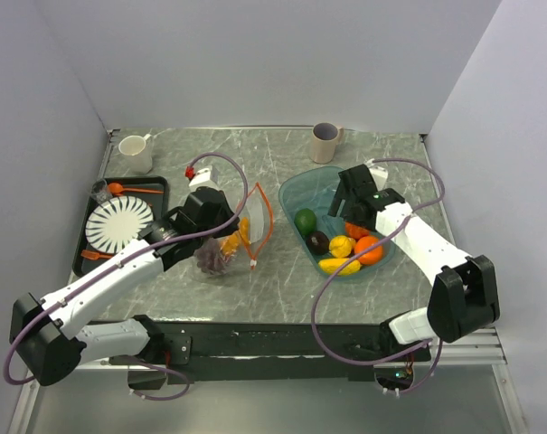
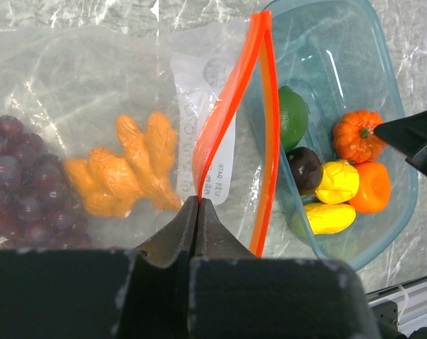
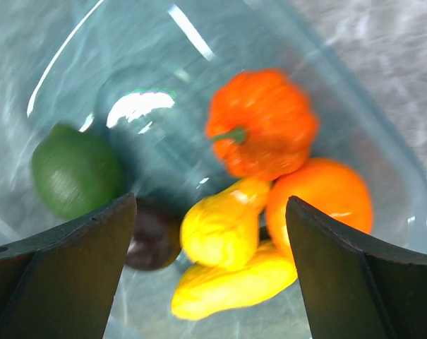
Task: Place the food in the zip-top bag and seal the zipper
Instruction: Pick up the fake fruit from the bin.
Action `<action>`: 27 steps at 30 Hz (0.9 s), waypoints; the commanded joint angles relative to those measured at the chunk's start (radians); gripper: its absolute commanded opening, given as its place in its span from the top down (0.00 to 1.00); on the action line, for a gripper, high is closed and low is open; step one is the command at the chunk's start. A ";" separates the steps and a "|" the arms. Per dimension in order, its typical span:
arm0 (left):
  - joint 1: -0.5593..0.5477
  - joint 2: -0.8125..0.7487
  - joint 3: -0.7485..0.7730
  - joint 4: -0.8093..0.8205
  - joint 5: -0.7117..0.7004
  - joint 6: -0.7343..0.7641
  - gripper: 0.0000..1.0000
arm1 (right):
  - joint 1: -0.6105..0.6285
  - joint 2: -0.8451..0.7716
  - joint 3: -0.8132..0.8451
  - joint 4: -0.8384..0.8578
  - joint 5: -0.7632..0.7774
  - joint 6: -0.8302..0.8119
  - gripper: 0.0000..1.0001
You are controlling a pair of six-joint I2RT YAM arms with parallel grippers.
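Observation:
The clear zip-top bag (image 1: pixel 244 237) lies mid-table with its mouth held up and agape. My left gripper (image 2: pixel 199 200) is shut on one lip of the orange-red zipper (image 2: pixel 231 106). Purple grapes (image 2: pixel 15 176) and an orange knobbly piece (image 2: pixel 128 173) lie inside the bag. My right gripper (image 3: pixel 210 200) hangs open over the teal bowl (image 1: pixel 296 188), with nothing between its fingers. In the bowl are a green avocado (image 3: pixel 75 169), a dark plum (image 3: pixel 153 240), two yellow pieces (image 3: pixel 220 226), an orange (image 3: pixel 326 194) and a small orange pumpkin-like fruit (image 3: pixel 262 123).
A black tray (image 1: pixel 160 185) at the left holds a white plate (image 1: pixel 117 223), an orange spoon (image 1: pixel 128 189), a fork (image 1: pixel 94 255) and a clear cup (image 1: pixel 100 190). A white mug (image 1: pixel 136 152) and a beige mug (image 1: pixel 325 142) stand at the back.

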 commanded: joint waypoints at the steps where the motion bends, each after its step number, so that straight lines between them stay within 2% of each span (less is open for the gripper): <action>1: -0.001 0.014 0.041 0.027 0.015 0.019 0.99 | -0.066 0.018 -0.020 0.019 0.031 0.031 0.06; 12: -0.001 0.035 0.051 0.037 0.024 0.023 0.99 | -0.208 -0.005 -0.147 0.204 -0.221 -0.012 0.06; 19: -0.001 0.051 0.057 0.037 0.041 0.023 0.99 | -0.262 -0.004 -0.180 0.282 -0.236 -0.001 0.07; 27: -0.001 0.057 0.066 0.029 0.041 0.019 0.99 | -0.277 0.119 -0.123 0.284 -0.244 -0.021 0.07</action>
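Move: Some 9 cm below the open right hand, about 3 cm ahead and 4 cm to its right, sits the orange pumpkin in the bin. The round orange fruit touches it, about 3 cm behind the hand and 7 cm right; the yellow squash lies about 2 cm back and 1 cm right, the green fruit about 4 cm ahead and 9 cm left. From the left hand the pumpkin is roughly 27 cm right, 5 cm ahead and 17 cm lower. Swinging right across the bin and then sinking, each by about 5 cm, the right hand closes in on the orange pumpkin from above, easing forward some 2 cm late on. Its left side rolls up about 10 degrees with a slight clockwise turn; the fingers stay wide open, lined up on either side of the pumpkin. The left hand keeps pinching the bag's zipper rim while sagging slightly down and to the right. ##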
